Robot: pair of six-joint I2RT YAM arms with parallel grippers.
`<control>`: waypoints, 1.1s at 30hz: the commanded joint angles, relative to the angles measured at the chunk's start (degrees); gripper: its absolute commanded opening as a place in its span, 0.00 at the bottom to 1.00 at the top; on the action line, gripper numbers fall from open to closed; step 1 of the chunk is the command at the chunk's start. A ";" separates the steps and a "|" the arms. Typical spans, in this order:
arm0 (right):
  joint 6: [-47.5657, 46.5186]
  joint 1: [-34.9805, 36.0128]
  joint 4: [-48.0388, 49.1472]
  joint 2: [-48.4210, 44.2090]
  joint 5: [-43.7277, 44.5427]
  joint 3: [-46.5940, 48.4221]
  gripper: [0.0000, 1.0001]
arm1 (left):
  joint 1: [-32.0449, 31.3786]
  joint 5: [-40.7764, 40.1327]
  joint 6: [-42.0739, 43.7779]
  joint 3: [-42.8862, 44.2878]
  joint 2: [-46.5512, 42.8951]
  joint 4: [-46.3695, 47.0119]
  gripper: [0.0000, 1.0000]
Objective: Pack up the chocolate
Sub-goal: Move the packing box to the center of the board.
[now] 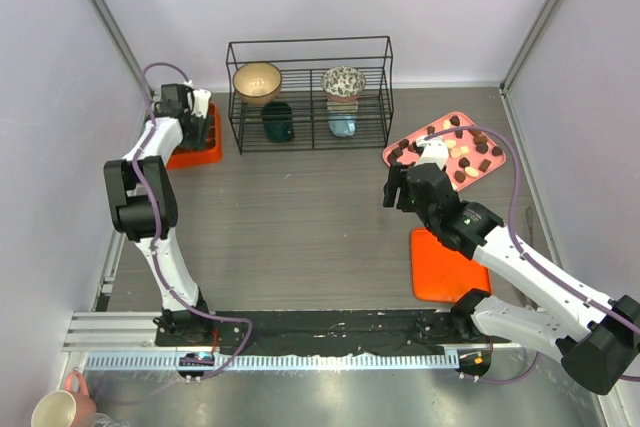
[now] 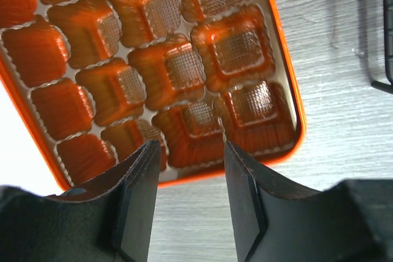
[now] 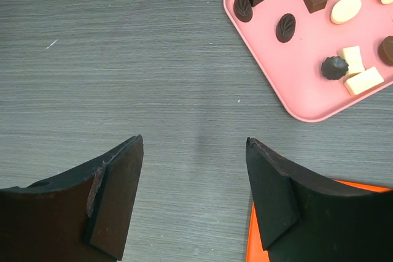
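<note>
The chocolate (image 1: 460, 176) lies as several dark and cream-white pieces (image 3: 285, 27) on a pink tray (image 1: 390, 156) at the right rear of the table. My right gripper (image 1: 397, 187) hovers open just left of and nearer than the tray (image 3: 307, 90), with only bare table between its fingers (image 3: 193, 145). My left gripper (image 1: 203, 115) is at the far left over the orange gridded box (image 1: 190, 155). Its jaws (image 2: 187, 151) stand apart over the box's near edge (image 2: 245, 164) with nothing between them. The cups that show in the box are empty.
A black wire rack (image 1: 310, 97) at the back holds bowls and cups. A flat orange lid (image 1: 440, 272) lies under my right arm, its edge in the right wrist view (image 3: 362, 185). A mug (image 1: 60, 409) is at the near left corner.
</note>
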 commanded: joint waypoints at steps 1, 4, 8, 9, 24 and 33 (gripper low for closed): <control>-0.82 0.54 1.95 -1.08 -0.29 -0.09 0.72 | 0.64 -0.63 -0.05 2.50 2.35 0.20 0.50; -1.00 0.81 1.77 -0.82 -0.29 -0.09 0.71 | 0.64 0.25 -0.13 2.51 2.88 -1.04 0.51; -1.17 0.98 1.77 -0.55 -0.21 -0.09 0.71 | 0.81 1.99 -0.22 1.63 2.44 -2.53 0.50; -1.17 0.98 1.77 -0.55 -0.21 -0.09 0.70 | 0.90 2.09 -0.31 1.45 2.27 -3.58 0.50; -1.17 1.95 1.16 -0.81 -0.82 0.17 0.70 | 4.42 3.50 8.29 -20.51 -13.98 -5.87 0.48; -0.91 3.35 1.95 0.33 -0.74 0.26 0.70 | 4.42 11.05 14.80 -27.55 -26.47 -19.30 0.54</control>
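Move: The packing box lies right under the left hand. Its middle is about 7 cm ahead, 3 cm left and 4 cm below, with the half-open fingertips over the row of wells at its near rim. The rack's middle is some 37 cm right of this hand, 9 cm ahead and 5 cm higher. The board's center is about 40 cm right, 16 cm back and 7 cm lower. From the right hand, the box is roughly 65 cm left, 27 cm ahead and 15 cm down. With its fingertips in the wells by the near rim, the left hand hooks that rim and drags the packing box back towards the robot. It first sinks about 1 cm almost in place, then pulls back some 17 cm, dipping further before easing up a little at the end. The fingers stay half open and tip about 15 degrees nearer to straight down, with a slight clockwise turn late on. ##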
